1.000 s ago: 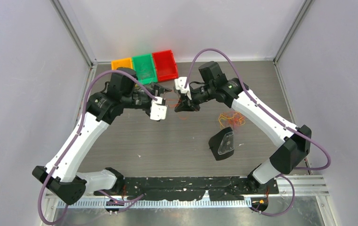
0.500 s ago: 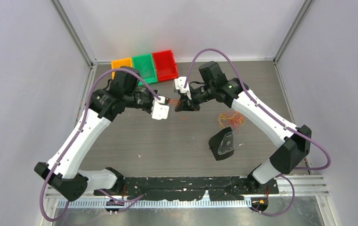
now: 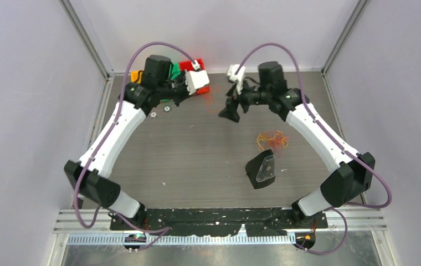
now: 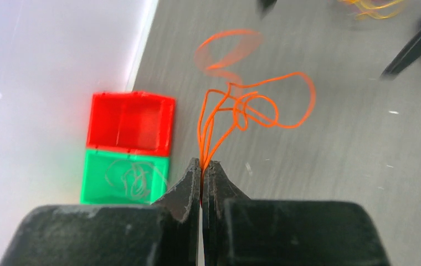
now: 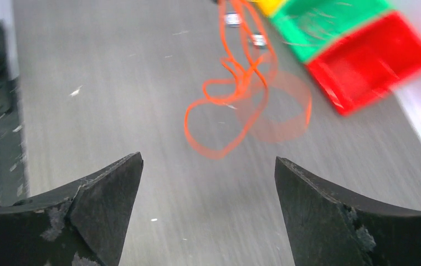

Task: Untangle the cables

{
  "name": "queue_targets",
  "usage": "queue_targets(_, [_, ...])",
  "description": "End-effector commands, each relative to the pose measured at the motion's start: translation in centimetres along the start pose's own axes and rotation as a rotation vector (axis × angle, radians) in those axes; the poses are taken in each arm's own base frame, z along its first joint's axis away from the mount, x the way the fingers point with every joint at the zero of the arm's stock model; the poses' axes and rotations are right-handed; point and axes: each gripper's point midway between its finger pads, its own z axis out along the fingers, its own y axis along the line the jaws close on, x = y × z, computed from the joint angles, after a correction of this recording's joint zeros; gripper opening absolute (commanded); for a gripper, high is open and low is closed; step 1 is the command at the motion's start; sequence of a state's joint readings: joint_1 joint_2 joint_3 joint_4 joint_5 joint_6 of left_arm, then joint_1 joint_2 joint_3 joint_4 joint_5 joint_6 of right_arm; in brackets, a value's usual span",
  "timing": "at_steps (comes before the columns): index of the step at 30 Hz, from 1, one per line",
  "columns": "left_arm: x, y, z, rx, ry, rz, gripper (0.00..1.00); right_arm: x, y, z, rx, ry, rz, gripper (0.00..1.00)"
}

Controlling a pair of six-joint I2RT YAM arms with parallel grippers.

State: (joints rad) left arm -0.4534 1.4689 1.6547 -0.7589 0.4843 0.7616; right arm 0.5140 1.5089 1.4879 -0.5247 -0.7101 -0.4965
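Note:
My left gripper (image 4: 201,164) is shut on a thin orange cable (image 4: 241,105), whose loops hang free in front of the tips. In the top view the left gripper (image 3: 205,88) is raised beside the red bin (image 3: 200,64), and the orange cable (image 3: 211,102) dangles below it. My right gripper (image 3: 231,108) is just to the right of that cable. It stands open (image 5: 208,160) with nothing between its fingers, the orange cable (image 5: 225,111) a short way ahead. A small bunch of red, orange and yellow cables (image 3: 272,139) lies on the table further right.
Orange (image 3: 135,75), green (image 3: 172,72) and red bins stand in a row at the back left. The green bin (image 4: 125,177) holds thin wires. A black holder with a clear piece (image 3: 262,169) sits near the right arm. Two small washers (image 3: 160,111) lie under the left arm.
The left gripper shut on the orange cable and carried it back toward the bins. The right gripper opened, let the cable go and drew back to the right.

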Motion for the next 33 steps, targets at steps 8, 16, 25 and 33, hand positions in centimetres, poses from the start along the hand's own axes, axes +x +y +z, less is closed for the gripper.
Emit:
queue_targets(8, [8.7,17.2,5.7,-0.603,0.330,-0.169,0.00,1.4,-10.3,-10.2,0.487,-0.109,0.286,0.95])
queue_targets(16, [15.1,23.6,11.0,-0.726,0.417,-0.176,0.00,4.1,-9.3,-11.7,0.540,-0.073,0.299,0.95])
queue_targets(25, [18.8,23.7,15.8,-0.706,0.407,-0.136,0.02,6.0,-8.4,-12.6,0.566,-0.011,0.316,0.95])
queue_targets(33, [11.0,23.0,12.0,-0.592,0.224,-0.158,0.69,9.1,-8.9,-13.2,0.563,0.131,0.388,0.95])
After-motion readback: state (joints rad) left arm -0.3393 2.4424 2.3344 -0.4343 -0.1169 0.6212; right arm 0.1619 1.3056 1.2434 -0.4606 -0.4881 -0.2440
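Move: The left hand holds the orange cable; the red box it is bound for lies about 29 cm straight ahead and 29 cm below. The green box stands some 12 cm to the left of the red one, the yellow box about 24 cm. From the empty right hand the cable tangle lies about 18 cm right, 2 cm back and 27 cm down, with the black pouch some 12 cm right and 14 cm back. Forward and down sweeps the left hand, about 30 cm out to the red box with the orange cable hanging from its fingers, turning some 40 degrees counter-clockwise; the last stretch is nearly straight down, then the fingers open halfway and let the cable go at the red-green edge. The open right hand swings about 16 cm right, first out and then partly back, turning clockwise towards the tangle. ##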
